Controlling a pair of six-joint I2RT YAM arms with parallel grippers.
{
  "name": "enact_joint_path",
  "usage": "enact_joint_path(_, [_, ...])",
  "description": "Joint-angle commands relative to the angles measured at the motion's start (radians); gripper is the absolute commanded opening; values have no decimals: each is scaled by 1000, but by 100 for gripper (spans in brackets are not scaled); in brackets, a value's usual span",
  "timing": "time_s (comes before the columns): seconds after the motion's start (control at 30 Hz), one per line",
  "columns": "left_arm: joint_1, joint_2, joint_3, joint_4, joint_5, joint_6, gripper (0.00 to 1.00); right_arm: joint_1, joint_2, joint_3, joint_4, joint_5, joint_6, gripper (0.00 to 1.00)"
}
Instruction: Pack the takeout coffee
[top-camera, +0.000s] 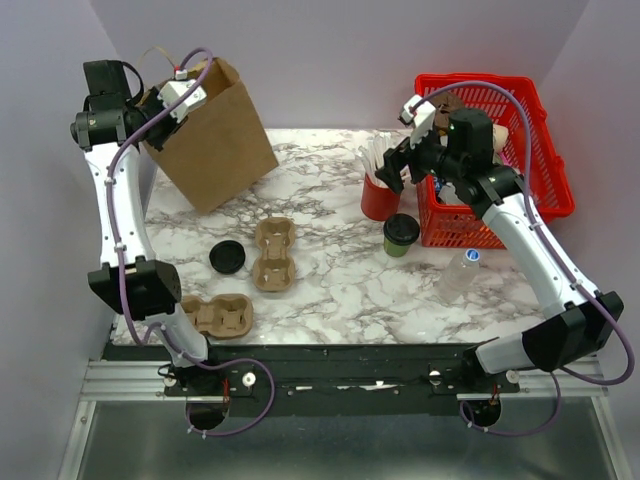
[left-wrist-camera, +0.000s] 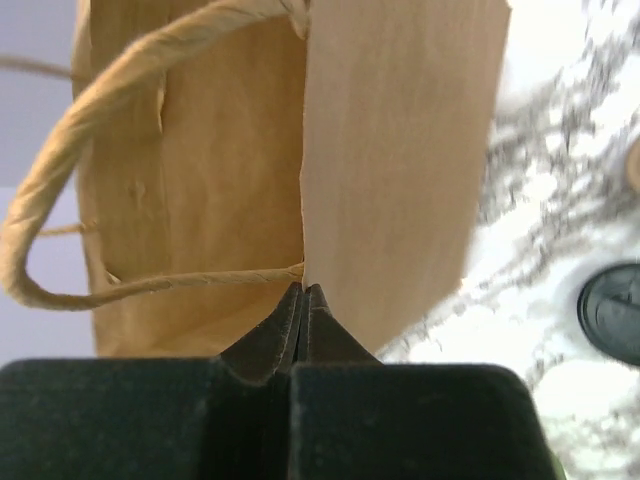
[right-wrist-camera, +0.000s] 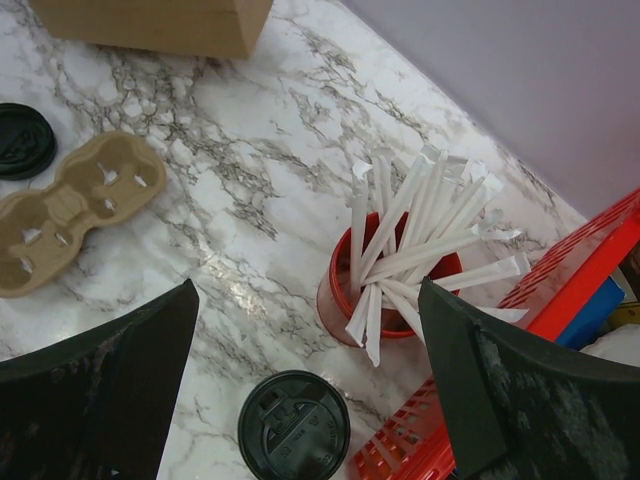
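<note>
The takeout coffee (top-camera: 401, 233), an olive-green cup with a black lid (right-wrist-camera: 294, 425), stands on the marble table just left of the red basket. My right gripper (top-camera: 415, 150) hovers above it and the red cup with its jaws wide open (right-wrist-camera: 308, 290) and nothing between them. The brown paper bag (top-camera: 215, 135) stands tilted at the back left. My left gripper (top-camera: 185, 100) is at the bag's top rim, and in the left wrist view it (left-wrist-camera: 303, 290) is pinched shut on the edge of the bag's wall (left-wrist-camera: 400, 150), beside the twine handle (left-wrist-camera: 100, 110).
A red cup of white sticks (top-camera: 380, 195) stands beside the coffee. The red basket (top-camera: 500, 150) holds several items. Two cardboard cup carriers (top-camera: 274, 254) (top-camera: 218, 315), a loose black lid (top-camera: 228, 257) and a water bottle (top-camera: 460, 275) lie on the table.
</note>
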Motion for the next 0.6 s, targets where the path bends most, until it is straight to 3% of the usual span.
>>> enact_joint_path(0.0, [-104, -176, -10, 204, 93, -92, 0, -1, 25, 34, 27, 37, -10, 100])
enact_joint_path(0.27, [-321, -281, -53, 253, 74, -161, 0, -11, 22, 102, 87, 213, 33, 100])
enact_joint_path(0.57, [-469, -446, -197, 199, 18, -132, 0, -37, 2, 258, 82, 243, 28, 100])
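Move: The left gripper already pinches the near-left rim of the tilted paper bag. The open table's middle lies about 42 cm to its right, level with it, some 34 cm below; the upright cup carrier is 30 cm right and 8 cm back, the loose black lid 19 cm right and 9 cm back. From the empty right hand, the bag's middle is roughly 47 cm left, 15 cm ahead and 12 cm lower, the straw cup 10 cm ahead, 2 cm left and 25 cm below. Keep the left fingers shut on the bag's rim and swing the bag up and to the right towards the straw cup, about 18 cm right and 13 cm higher, drawing back 10 cm as the wrist turns some 20 degrees clockwise and tips up. Meanwhile raise the open right hand about 9 cm, easing slightly forward and right, touching nothing. ##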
